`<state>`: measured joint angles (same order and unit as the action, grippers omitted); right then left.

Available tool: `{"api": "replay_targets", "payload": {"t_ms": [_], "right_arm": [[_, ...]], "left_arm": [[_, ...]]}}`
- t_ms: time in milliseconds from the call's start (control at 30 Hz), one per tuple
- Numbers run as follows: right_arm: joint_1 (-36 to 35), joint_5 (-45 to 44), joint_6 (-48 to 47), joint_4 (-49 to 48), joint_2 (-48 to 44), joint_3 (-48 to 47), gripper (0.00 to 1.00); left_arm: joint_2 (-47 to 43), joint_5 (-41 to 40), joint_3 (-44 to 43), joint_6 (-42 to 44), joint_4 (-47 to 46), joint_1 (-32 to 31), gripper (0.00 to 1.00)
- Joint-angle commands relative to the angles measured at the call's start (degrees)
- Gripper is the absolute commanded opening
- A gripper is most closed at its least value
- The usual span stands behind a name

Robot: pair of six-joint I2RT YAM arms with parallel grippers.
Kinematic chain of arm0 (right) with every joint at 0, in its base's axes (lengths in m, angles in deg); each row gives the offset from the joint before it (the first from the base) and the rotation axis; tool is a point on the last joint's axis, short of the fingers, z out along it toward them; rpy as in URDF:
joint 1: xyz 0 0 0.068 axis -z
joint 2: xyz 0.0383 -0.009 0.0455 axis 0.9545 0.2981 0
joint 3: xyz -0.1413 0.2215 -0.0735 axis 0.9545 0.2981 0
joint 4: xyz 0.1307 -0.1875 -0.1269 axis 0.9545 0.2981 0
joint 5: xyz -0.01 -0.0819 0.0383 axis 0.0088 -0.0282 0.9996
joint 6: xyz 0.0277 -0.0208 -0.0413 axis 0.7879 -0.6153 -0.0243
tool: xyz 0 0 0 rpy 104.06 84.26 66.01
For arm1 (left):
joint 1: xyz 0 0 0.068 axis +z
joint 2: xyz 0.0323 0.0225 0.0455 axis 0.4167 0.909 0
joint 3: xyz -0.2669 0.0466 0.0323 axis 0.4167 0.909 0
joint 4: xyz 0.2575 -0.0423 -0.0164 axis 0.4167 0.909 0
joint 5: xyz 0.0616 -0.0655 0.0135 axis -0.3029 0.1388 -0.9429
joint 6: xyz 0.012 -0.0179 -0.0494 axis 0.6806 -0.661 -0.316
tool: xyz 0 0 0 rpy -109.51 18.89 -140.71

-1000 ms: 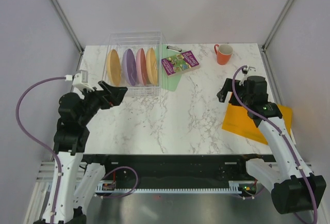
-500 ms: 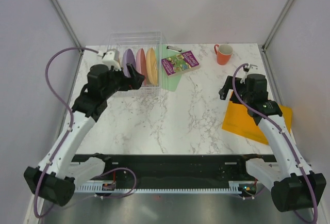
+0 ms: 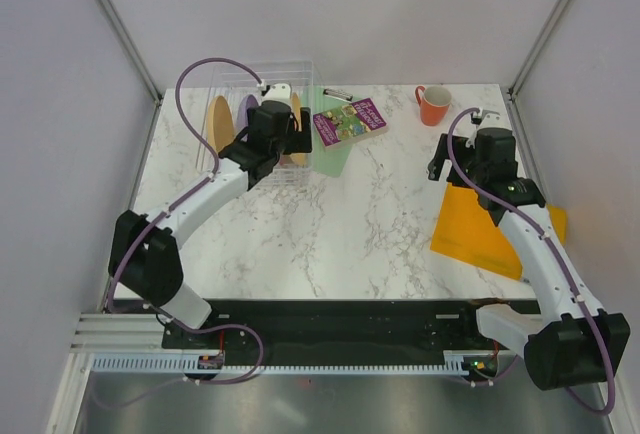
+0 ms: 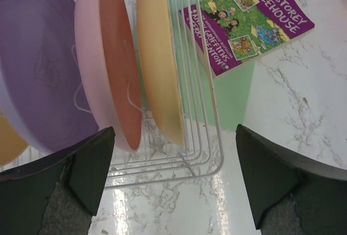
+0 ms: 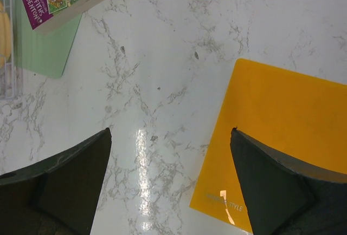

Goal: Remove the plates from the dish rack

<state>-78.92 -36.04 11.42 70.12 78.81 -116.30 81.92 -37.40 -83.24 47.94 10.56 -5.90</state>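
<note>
The clear dish rack [image 3: 262,72] stands at the back left of the table. In the left wrist view its plates stand on edge: a lilac plate [image 4: 38,67], a pink plate [image 4: 108,56] and a yellow-orange plate [image 4: 157,51], with another yellow one [image 4: 10,144] at the left edge. My left gripper [image 3: 289,138] hovers open above the rack's near right corner [image 4: 209,154], its fingers [image 4: 89,170] holding nothing. My right gripper [image 3: 440,162] is open over bare marble at the right, beside an orange sheet [image 5: 282,132].
A purple and green book [image 3: 349,120] lies on a pale green sheet [image 3: 335,159] just right of the rack. An orange mug [image 3: 433,104] stands at the back right. The orange sheet [image 3: 490,239] lies flat under the right arm.
My left arm has swung from the table's left front up and over the dish rack, hiding some plates in the top view. The right gripper has edged slightly toward the back.
</note>
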Motion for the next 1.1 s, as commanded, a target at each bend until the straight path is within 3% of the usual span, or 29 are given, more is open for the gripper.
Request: {"api": "replay_targets", "payload": {"t_ms": [0, 400, 733, 900, 933, 1000, 1067], "right_arm": [[-0.07, -1.42, -1.53, -0.68, 0.89, -2.29, 0.98], [0.02, -1.95, -1.79, -1.38, 2.03, -0.26, 0.98], [0.02, -2.39, -2.06, -1.29, 1.33, -0.09, 0.98], [0.02, -2.22, -1.97, -1.38, 2.03, 0.0, 0.98], [0.02, -2.22, -1.97, -1.38, 2.38, 0.09, 0.98], [0.02, -2.21, -1.97, -1.38, 2.56, 0.09, 0.98], [0.02, -2.22, -2.06, -1.38, 2.56, 0.26, 0.98]], "left_arm": [[2.1, -7.29, -5.0, 2.96, -5.76, -0.41, 0.99], [9.48, -16.08, -8.34, 7.96, -11.75, -5.07, 0.89], [15.64, -28.9, -11.25, 7.62, -12.09, -6.13, 0.78], [17.66, -33.31, -13.0, 8.58, -12.18, -6.13, 0.63], [18.8, -34.27, -13.36, 9.02, -12.1, -6.13, 0.56], [19.42, -35.24, -14.41, 9.73, -11.92, -6.13, 0.52], [20.12, -35.77, -14.42, 9.73, -11.83, -6.13, 0.37]]}}
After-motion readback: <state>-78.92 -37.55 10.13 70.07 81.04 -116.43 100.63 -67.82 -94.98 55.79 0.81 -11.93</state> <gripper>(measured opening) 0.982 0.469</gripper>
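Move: The right-hand yellow plate, upright in the dish rack, stands about 8 cm ahead of the open left hand, in line with it, with its middle some 10 cm below. The pink plate is about 6 cm to the left of it and the purple plate about 12 cm left of it. The book lies some 16 cm right of the yellow plate and 3 cm farther out, flat on the table. From the right hand, the yellow plate is about 15 cm ahead, 48 cm left and 10 cm lower. Forward about 6 cm over the rack goes the left hand, swinging some 3 cm right and back on the way and sinking slightly near the end. The hand turns counter-clockwise, its left side rises and the fingertips tilt up, some 25 degrees in all, while the fingers close about halfway around the upper near rim of the right-hand yellow plate, one finger between yellow and pink. ##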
